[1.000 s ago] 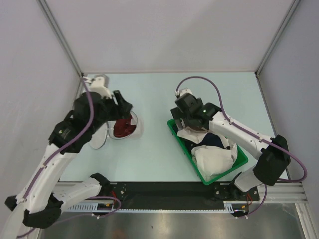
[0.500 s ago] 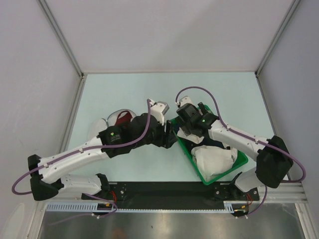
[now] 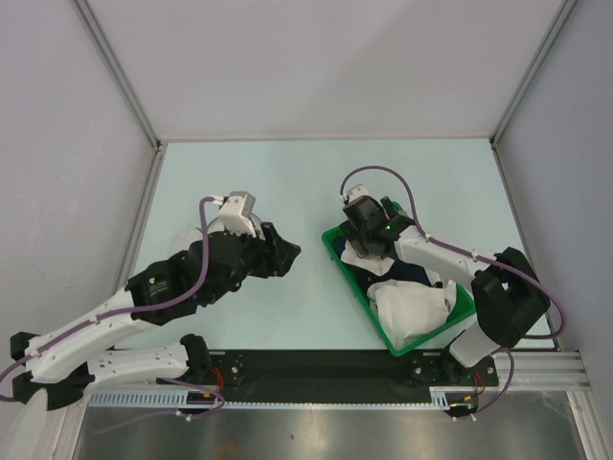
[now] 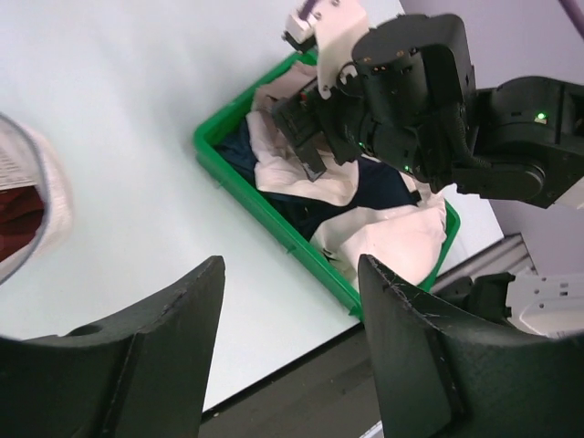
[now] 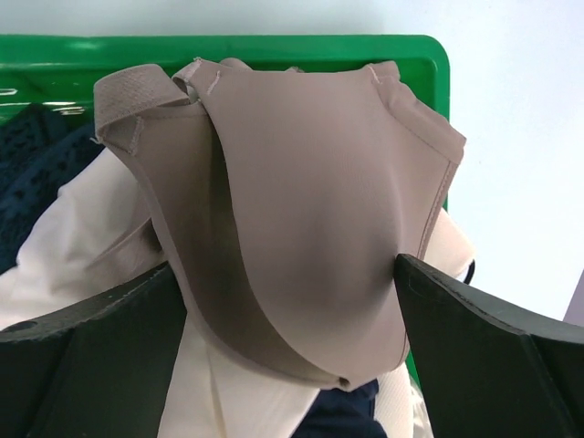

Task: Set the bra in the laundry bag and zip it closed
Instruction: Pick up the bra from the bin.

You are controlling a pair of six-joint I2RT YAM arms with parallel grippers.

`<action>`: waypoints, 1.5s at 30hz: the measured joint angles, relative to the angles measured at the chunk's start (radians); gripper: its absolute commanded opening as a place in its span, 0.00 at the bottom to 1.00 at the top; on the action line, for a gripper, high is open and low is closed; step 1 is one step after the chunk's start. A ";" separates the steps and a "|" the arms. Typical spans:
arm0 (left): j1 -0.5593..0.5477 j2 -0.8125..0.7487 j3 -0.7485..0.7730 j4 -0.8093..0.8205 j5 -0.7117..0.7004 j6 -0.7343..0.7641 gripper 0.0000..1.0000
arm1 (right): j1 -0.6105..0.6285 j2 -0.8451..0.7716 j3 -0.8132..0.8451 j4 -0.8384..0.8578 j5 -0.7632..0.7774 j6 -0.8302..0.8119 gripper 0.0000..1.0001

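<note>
The laundry bag [image 4: 44,178] shows in the left wrist view, as a white mesh rim at the left edge. The dark red bra [image 4: 16,214] lies inside it. From above, my left arm covers the bra and most of the bag. My left gripper [image 3: 284,254] [image 4: 290,274] hovers open and empty over the bare table between bag and basket. My right gripper [image 3: 357,247] [image 5: 287,265] is down in the green basket [image 3: 462,309]. Its jaws stand wide on either side of a taupe padded garment [image 5: 301,173], the right finger touching its edge.
The green basket [image 4: 265,217] [image 5: 274,46] sits at the right and holds white cloth [image 3: 412,302] and a navy garment [image 3: 414,271]. Its near corner reaches close to the black rail [image 3: 316,364] at the table's front edge. Grey walls close in the back and sides.
My left gripper left the bag, swung right to the basket's edge, then drew back to mid-table. The right gripper shifted slightly deeper into the basket and stayed wide.
</note>
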 measured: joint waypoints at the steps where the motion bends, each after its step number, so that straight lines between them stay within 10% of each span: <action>1: 0.002 -0.022 -0.008 -0.006 -0.016 -0.008 0.66 | -0.006 0.011 0.000 0.008 0.000 -0.003 0.91; 22: 0.055 -0.041 -0.057 -0.043 -0.063 -0.051 0.67 | -0.027 -0.068 0.025 -0.033 0.034 0.005 0.14; 33: 0.175 -0.026 -0.035 0.020 0.153 0.080 0.87 | -0.028 -0.271 0.244 -0.171 -0.046 0.024 0.00; 45: 0.191 -0.060 0.097 0.077 0.423 0.312 0.97 | -0.087 -0.345 0.396 -0.235 -0.573 0.168 0.00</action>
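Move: The brown bra lies between and just under my right hand's open fingers, its middle about 2 cm ahead, level sideways and some 3 cm below. Under it the pale cloth centres about 3 cm back and 5 cm below; the navy cloth is some 7 cm back and 6 cm right, the white cloth about 17 cm back and 10 cm right, both low in the bin. From my left hand the bra is roughly 17 cm ahead, 18 cm right and 23 cm below. With my right hand I settle another centimetre down, shut the wide-open fingers on the bra and pinch it, then pull it up out of the green bin, about 23 cm in all, quickening, drifting back and left while the wrist rolls some 40 degrees, its left side rising. Near the end my left hand, holding nothing, rises about 8 cm with its fingers opening wider and tipping up. ##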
